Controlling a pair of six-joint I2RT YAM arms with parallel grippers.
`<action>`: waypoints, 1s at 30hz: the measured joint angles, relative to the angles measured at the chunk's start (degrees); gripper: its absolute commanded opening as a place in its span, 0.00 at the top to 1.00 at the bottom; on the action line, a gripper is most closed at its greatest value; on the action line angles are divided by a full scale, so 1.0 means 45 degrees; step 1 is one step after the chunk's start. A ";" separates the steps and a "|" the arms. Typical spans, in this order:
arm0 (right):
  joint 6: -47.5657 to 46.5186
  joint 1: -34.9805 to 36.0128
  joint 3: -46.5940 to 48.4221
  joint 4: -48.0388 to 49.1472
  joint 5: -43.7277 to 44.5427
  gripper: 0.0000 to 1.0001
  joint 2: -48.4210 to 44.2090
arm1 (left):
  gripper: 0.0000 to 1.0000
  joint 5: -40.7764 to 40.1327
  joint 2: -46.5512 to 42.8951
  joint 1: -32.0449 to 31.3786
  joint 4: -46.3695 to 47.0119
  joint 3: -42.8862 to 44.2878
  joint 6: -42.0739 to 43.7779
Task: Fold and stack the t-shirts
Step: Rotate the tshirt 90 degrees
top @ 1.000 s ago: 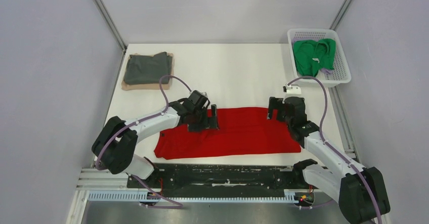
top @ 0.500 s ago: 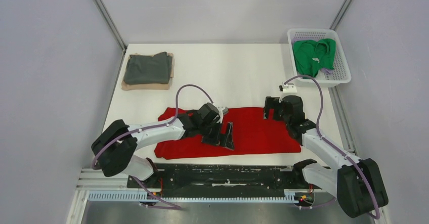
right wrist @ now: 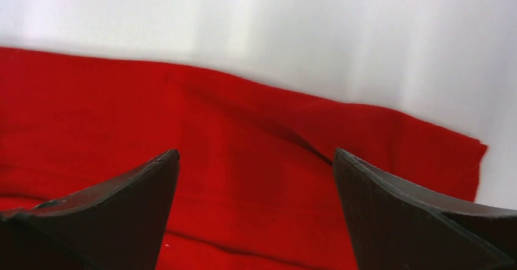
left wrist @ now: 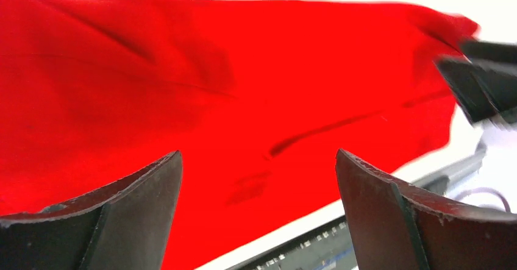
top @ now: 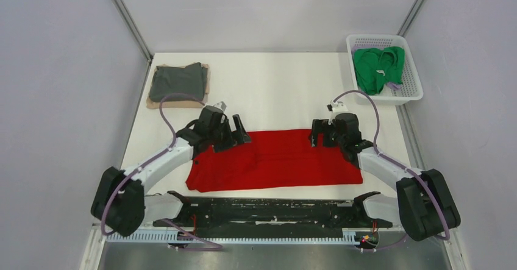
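A bright red t-shirt (top: 274, 160) lies flat as a long strip near the table's front edge. My left gripper (top: 235, 137) is open and empty over the shirt's far left part. The left wrist view shows red cloth (left wrist: 244, 87) beyond the gripper (left wrist: 259, 154). My right gripper (top: 321, 141) is open and empty over the far right part. Its wrist view shows the shirt's far edge (right wrist: 274, 130) beyond the gripper (right wrist: 256, 151). A folded dark grey shirt (top: 177, 82) lies on a tan shirt (top: 177, 104) at the back left. A green shirt (top: 379, 67) is crumpled in the basket.
A white lattice basket (top: 414, 90) stands at the back right corner. A black rail (top: 262, 206) runs along the table's front edge, between the arm bases. The right gripper's dark fingers (left wrist: 481, 81) show at the right of the left wrist view.
My left gripper has moved from the middle of the red shirt back and left to its far left part. My right gripper has shifted slightly left. Both stay open.
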 measured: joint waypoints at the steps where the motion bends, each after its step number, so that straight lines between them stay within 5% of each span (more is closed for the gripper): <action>1: 0.0015 0.0000 0.0024 0.0010 -0.0126 0.02 0.0170 | 0.00 0.0024 0.0486 0.0661 0.0136 -0.0112 -0.0228; 5: 0.0097 0.0000 0.0029 0.0068 -0.0743 0.02 0.0612 | 0.00 0.0204 0.3356 0.1409 0.0559 -0.0175 -0.0908; 10: 0.0102 0.0107 -0.0029 0.0087 -0.0763 0.02 0.0777 | 0.00 -0.0117 0.6096 0.1583 -0.0141 0.2594 -0.1734; 19: 0.0155 0.1821 -0.0899 0.0175 -0.0607 0.02 0.0155 | 0.00 -0.1865 1.3017 0.1593 -0.1962 1.2288 -0.2127; 25: 0.0486 0.5333 -0.1477 0.0758 -0.2438 0.02 -0.0355 | 0.00 -0.0549 1.9972 0.1598 -0.1515 2.3096 -0.2089; 30: -0.0151 0.6441 -0.1307 -0.0136 -0.3366 0.02 -0.0865 | 0.00 0.1030 2.0822 0.1404 0.1855 2.3081 -0.2545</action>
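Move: The red t-shirt lies folded into a long strip running left to right; its middle is about 17 cm to the right of the left hand, 7 cm back and 9 cm below. From the right hand that middle is some 21 cm to the left, 8 cm back and 4 cm below. The folded stack stands about 24 cm left of the left hand and 29 cm ahead; the white basket is roughly 26 cm right of the right hand and 34 cm ahead. The t-shirt is swung clockwise between two open grippers: the left drops about 8 cm onto its left part, then drags it forward some 36 cm, curving right and rising slightly late. The right sinks onto the other part, then draws it back and left, about 15 cm each way, turning some 40 degrees counter-clockwise. Both keep their fingers wide open. ##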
